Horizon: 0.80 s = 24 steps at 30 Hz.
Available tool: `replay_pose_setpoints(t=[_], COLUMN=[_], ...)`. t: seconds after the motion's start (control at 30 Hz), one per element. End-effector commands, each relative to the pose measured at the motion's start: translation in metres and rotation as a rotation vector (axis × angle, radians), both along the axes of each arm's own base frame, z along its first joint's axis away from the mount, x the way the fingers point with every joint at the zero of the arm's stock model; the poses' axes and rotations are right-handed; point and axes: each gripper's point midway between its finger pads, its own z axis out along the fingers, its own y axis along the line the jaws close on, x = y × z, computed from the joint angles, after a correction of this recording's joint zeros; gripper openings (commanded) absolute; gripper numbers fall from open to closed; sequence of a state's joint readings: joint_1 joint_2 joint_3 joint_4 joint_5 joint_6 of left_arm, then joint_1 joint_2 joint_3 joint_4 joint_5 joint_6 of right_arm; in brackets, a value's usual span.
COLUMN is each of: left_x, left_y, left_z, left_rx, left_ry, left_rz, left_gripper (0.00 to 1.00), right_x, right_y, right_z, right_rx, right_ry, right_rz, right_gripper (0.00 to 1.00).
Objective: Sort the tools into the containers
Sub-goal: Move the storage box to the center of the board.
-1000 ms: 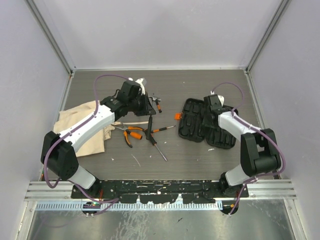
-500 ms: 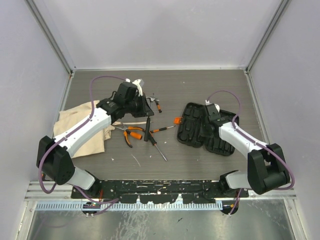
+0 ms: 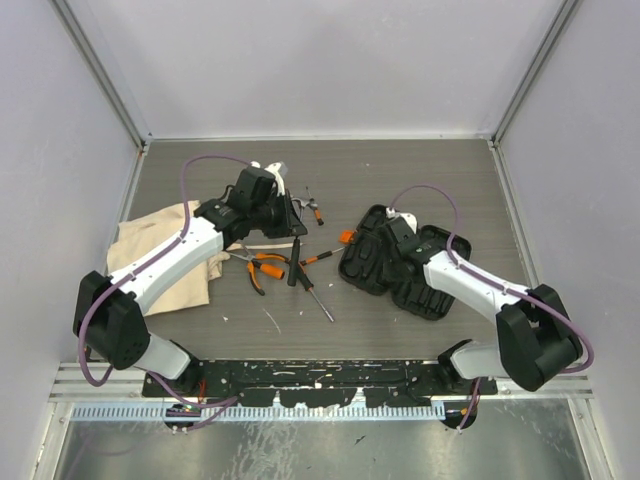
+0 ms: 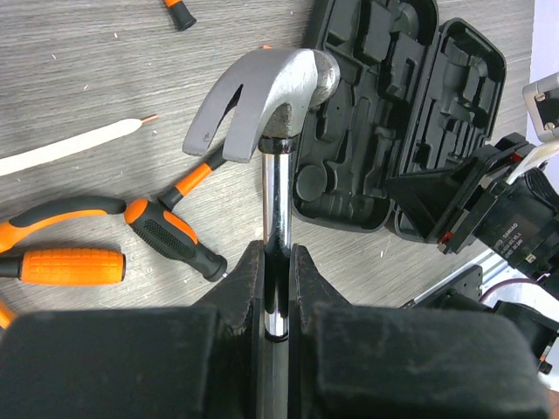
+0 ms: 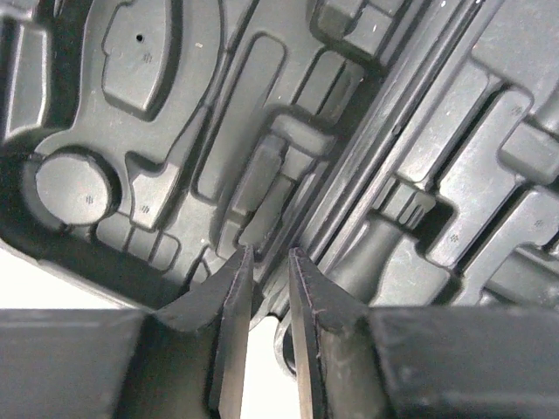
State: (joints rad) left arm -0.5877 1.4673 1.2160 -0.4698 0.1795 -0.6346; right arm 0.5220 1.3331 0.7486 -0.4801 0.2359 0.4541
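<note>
My left gripper [image 4: 277, 253] is shut on the chrome shaft of the hammer [image 4: 262, 96], holding its steel head [image 3: 312, 207] well above the table, left of the tool case. The black tool case [image 3: 385, 265] lies open, its moulded slots [image 5: 218, 131] up. My right gripper [image 5: 271, 253] sits at the case's hinge ridge near its front edge, jaws pinched narrowly on that ridge. Orange-and-black pliers [image 3: 262, 268], two black-and-orange screwdrivers [image 3: 296, 268] [image 3: 318, 258] and a thin driver [image 3: 322, 303] lie on the table between the arms. The beige cloth bag [image 3: 160, 255] lies at the left.
A thin pale stick [image 3: 265, 246] lies under the left arm. An orange latch [image 3: 347, 237] juts from the case's left end. A small orange-tipped piece [image 4: 177, 13] rests behind the hammer. Pale walls enclose the table on three sides.
The open tool case has slid left and toward the arms and turned, together with my right gripper, whose jaws are about as wide as before. The left gripper with the hammer has barely shifted.
</note>
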Motion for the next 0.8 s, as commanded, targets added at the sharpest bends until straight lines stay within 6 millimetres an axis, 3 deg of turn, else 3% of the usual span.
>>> replay_pose_setpoints(t=[0.0, 0.17, 0.23, 0.43, 0.77], left_x=[0.009, 0.014, 0.017, 0.022, 0.013], left_y=[-0.005, -0.019, -0.025, -0.038, -0.034], left_z=[0.037, 0.043, 0.043, 0.046, 0.039], left_rx=[-0.075, -0.091, -0.082, -0.083, -0.079], left_ry=[-0.100, -0.107, -0.117, -0.122, -0.107], left_rz=[-0.001, -0.050, -0.066, -0.097, -0.104], left_gripper=[0.00, 0.00, 0.00, 0.00, 0.00], right_x=[-0.012, 0.006, 0.011, 0.021, 0.039], right_y=[-0.006, -0.007, -0.013, -0.037, -0.042], right_z=[0.004, 0.053, 0.063, 0.047, 0.020], right_rx=[0.001, 0.076, 0.099, 0.099, 0.061], right_ry=[-0.004, -0.168, -0.202, -0.143, -0.104], right_rz=[-0.036, -0.136, -0.187, -0.311, -0.390], right_gripper=[0.33, 0.47, 0.49, 0.54, 0.54])
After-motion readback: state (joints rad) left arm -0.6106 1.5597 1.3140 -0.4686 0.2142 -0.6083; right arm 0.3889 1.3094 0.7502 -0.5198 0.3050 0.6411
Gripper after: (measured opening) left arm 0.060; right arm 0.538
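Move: The open storage box's middle lies about 5 cm ahead of the right hand, 3 cm to its right and 3 cm below; the fingertips are at the hinge seam, near its near end. The small screwdriver is some 16 cm left and 5 cm ahead of the right hand, the long screwdriver roughly 18 cm left and 3 cm back. From the left hand, which holds the hammer, the box's middle is around 25 cm right, 3 cm back and 16 cm below. From the storage box's hinge seam the right hand lifts off about 4 to 5 cm, fingers spreading to roughly half open. It arcs some 4 cm right over the seam and sinks almost to its starting height at the right half's near inner part, turning about 20 degrees clockwise on the way. The left hand keeps the hammer hanging in its grip and drifts a little right and forward. ##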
